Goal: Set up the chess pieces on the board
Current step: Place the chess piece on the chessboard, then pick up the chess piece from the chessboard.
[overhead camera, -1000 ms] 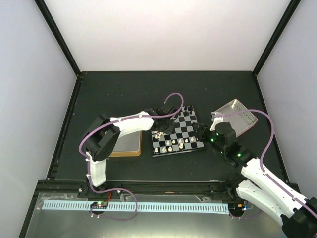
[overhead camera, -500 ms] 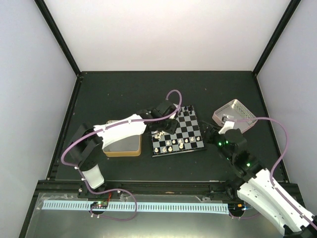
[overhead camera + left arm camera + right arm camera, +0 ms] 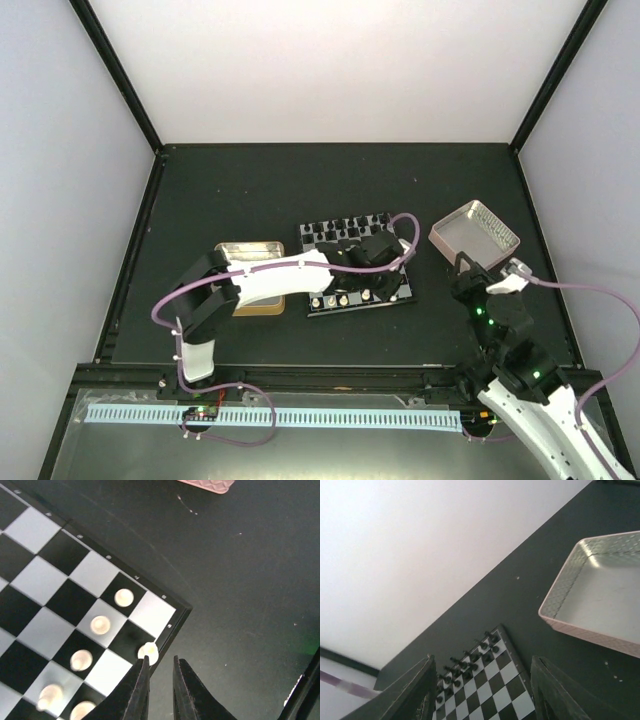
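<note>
The board lies mid-table, with black chess pieces along its far rows and cream ones along the near rows. My left gripper reaches across to the board's near right corner. In the left wrist view its jaws stand almost closed, the thin gap empty. A cream piece stands at the board's edge, well below the left fingertip. Several cream pieces fill neighbouring squares. My right gripper hangs open and empty, right of the board.
A pink-sided tray sits empty to the right of the board. A gold-rimmed tin tray lies left of the board, partly under my left arm. Black frame rails run along the table's sides.
My left arm swung from the board's left side, by loose cream pieces, across to its near right corner. My right arm drew back from the board toward the near right.
</note>
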Available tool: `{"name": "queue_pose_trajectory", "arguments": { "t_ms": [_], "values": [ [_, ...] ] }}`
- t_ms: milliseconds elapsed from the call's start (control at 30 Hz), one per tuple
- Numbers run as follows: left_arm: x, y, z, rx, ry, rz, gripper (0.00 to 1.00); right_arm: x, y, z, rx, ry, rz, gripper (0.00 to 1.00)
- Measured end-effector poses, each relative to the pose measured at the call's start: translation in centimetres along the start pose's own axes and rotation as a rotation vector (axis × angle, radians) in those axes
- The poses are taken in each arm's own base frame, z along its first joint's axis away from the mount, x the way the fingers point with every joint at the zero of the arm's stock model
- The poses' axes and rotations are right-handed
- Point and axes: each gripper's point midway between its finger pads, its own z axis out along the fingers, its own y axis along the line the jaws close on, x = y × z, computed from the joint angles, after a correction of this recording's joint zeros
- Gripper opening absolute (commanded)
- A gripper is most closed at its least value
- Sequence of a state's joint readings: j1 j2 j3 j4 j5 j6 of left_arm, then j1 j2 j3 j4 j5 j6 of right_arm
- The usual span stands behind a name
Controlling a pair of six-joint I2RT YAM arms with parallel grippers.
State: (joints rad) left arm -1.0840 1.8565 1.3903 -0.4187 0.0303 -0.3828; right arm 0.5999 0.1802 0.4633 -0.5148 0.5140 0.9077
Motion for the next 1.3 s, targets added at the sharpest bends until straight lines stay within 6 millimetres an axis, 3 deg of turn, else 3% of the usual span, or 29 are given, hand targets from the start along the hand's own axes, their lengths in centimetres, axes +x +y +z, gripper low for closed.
{"name": "queue_pose_trajectory", "arguments": {
  "t_ms": [200,333,500,767,1067,1300],
  "values": [
    [0.0,-1.3,2.9,0.002,0.029,0.025,0.14,-1.3,-2.0,-1.3,0.054,-0.073,0.049,0.53],
    [0.2,-1.3,4.1,-0.010,0.046,0.030,0.22,-1.1,-2.8,-1.4,0.086,-0.073,0.040,0.53],
    [0.6,-0.8,4.2,-0.033,0.062,0.029,0.36,-0.9,-2.9,-1.3,0.097,-0.065,0.029,0.53],
    [1.5,-0.4,4.2,-0.050,0.097,0.017,0.40,-0.7,-3.0,-1.1,0.105,-0.055,0.015,0.53],
    [2.7,0.0,4.9,-0.065,0.137,0.009,0.40,-0.7,-3.0,-1.1,0.105,-0.054,0.010,0.53],
    [3.6,0.4,6.0,-0.078,0.169,0.008,0.31,-0.7,-3.0,-1.1,0.104,-0.054,0.009,0.53]
  ]
}}
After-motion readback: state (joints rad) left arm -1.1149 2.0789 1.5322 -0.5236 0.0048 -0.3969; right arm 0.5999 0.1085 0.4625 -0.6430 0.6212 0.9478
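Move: The white chess piece standing off-centre at the board's near edge is almost straight below the left gripper: about 8 cm down, 2 cm to its right and level fore and aft. Two more white pieces stand in the next row, both some 5 cm ahead of the gripper, one 4 cm to its right, the other 1 cm right. The board's near right corner lies 7 cm right. From the right gripper the edge piece is roughly 12 cm left, level fore and aft, 20 cm below. Bring the left gripper down about 7 cm onto the edge piece, slipping 3 cm right at first and easing back half of that. Part the nearly shut fingers on the way so the tips come down on either side of the piece, and tilt them some 10 degrees nearer to straight down. Let the right gripper finish its retreat, about 3 cm to the right, and wait there. ##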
